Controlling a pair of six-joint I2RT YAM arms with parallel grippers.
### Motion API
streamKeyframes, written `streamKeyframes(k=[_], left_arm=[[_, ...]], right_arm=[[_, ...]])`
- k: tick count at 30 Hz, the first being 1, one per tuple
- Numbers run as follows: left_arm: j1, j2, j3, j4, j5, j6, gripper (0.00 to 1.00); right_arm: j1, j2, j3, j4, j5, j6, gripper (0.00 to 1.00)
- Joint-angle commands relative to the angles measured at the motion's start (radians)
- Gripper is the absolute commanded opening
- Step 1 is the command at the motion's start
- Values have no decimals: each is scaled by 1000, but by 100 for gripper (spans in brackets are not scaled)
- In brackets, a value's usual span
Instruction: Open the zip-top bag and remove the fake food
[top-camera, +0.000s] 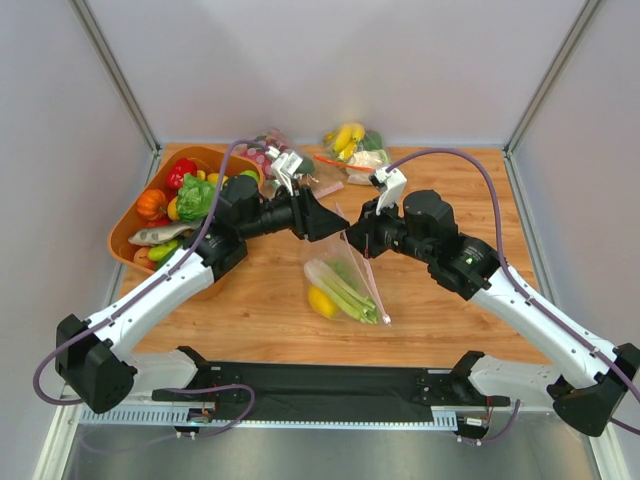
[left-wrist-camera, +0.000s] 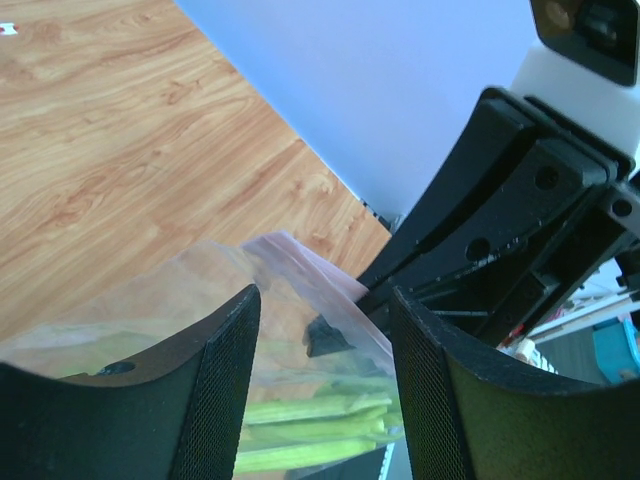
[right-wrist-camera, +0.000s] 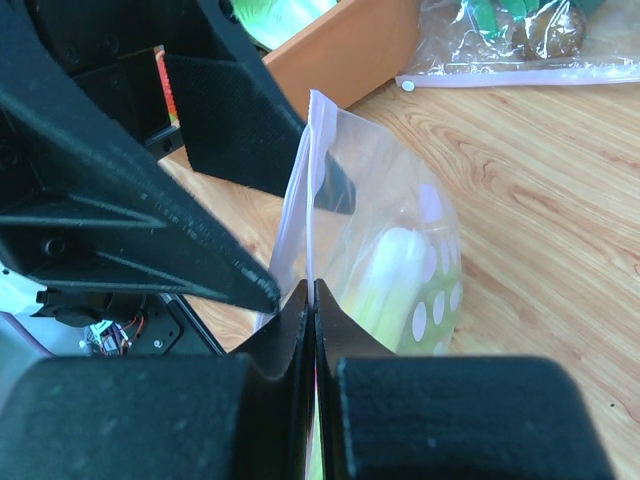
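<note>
The zip-top bag stands mid-table, its pink strip edge lifted up between both grippers. Inside it lie the long pale-green stalk and the yellow lemon-like piece; I cannot make out the green grapes. My right gripper is shut on the bag's top edge, which shows in the right wrist view with the stalk behind dotted plastic. My left gripper is open. In the left wrist view the bag's top and the stalk lie between the spread jaws, not pinched.
An orange bin at the left holds ruffled lettuce, a red pepper and other fake food. Two other clear bags lie at the back: one with a banana, one with dark grapes. Walls enclose the table on three sides.
</note>
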Motion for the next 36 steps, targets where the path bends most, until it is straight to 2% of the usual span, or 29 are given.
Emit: streamKeyframes(k=[1, 7, 12, 15, 19, 22, 24, 29, 36], left_arm=[[-12, -34, -14, -33, 40, 37, 61], [-12, -59, -29, -45, 29, 63, 61], [-12, -39, -17, -60, 28, 65, 57], [-12, -25, -6, -62, 25, 65, 44], [-12, -13, 12, -100, 10, 75, 20], [-12, -14, 29, -132, -7, 95, 7], [-12, -17, 55, -190, -24, 117, 1], [-9, 15, 191, -368, -55, 206, 0], [14, 143, 423, -545, 40, 293, 0]], right_arm=[[6, 4, 6, 64, 4, 12, 0], [6, 4, 6, 64, 3, 12, 0], [4, 9, 9, 61, -2, 12, 0], [6, 10, 12, 55, 0, 10, 0], [7, 16, 29, 33, 21, 12, 0], [9, 35, 66, -16, 64, 5, 0], [10, 49, 89, -57, 96, 1, 0], [12, 108, 246, -168, 259, 2, 0], [26, 219, 469, -298, 444, -2, 0]])
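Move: The bag's zip edge runs between my open left fingers, about 2 cm below and 1 cm back from their midpoint. The celery in the bag lies some 20 cm below that hand and 3 cm back; the lemon is about 6 cm left, 6 cm back and 21 cm down. My right fingers already pinch the zip edge, so it lies right at that hand's own point. My left hand eases back and sinks 2–3 cm over the zip edge, shutting its fingers from half-open onto a lip of the bag, while my right keeps its pinch. Then both lift about 5 cm; my right hand also pulls some 5 cm forward and slightly right, turning about 15 degrees clockwise, drawing its lip away from my left, which tilts a little. ##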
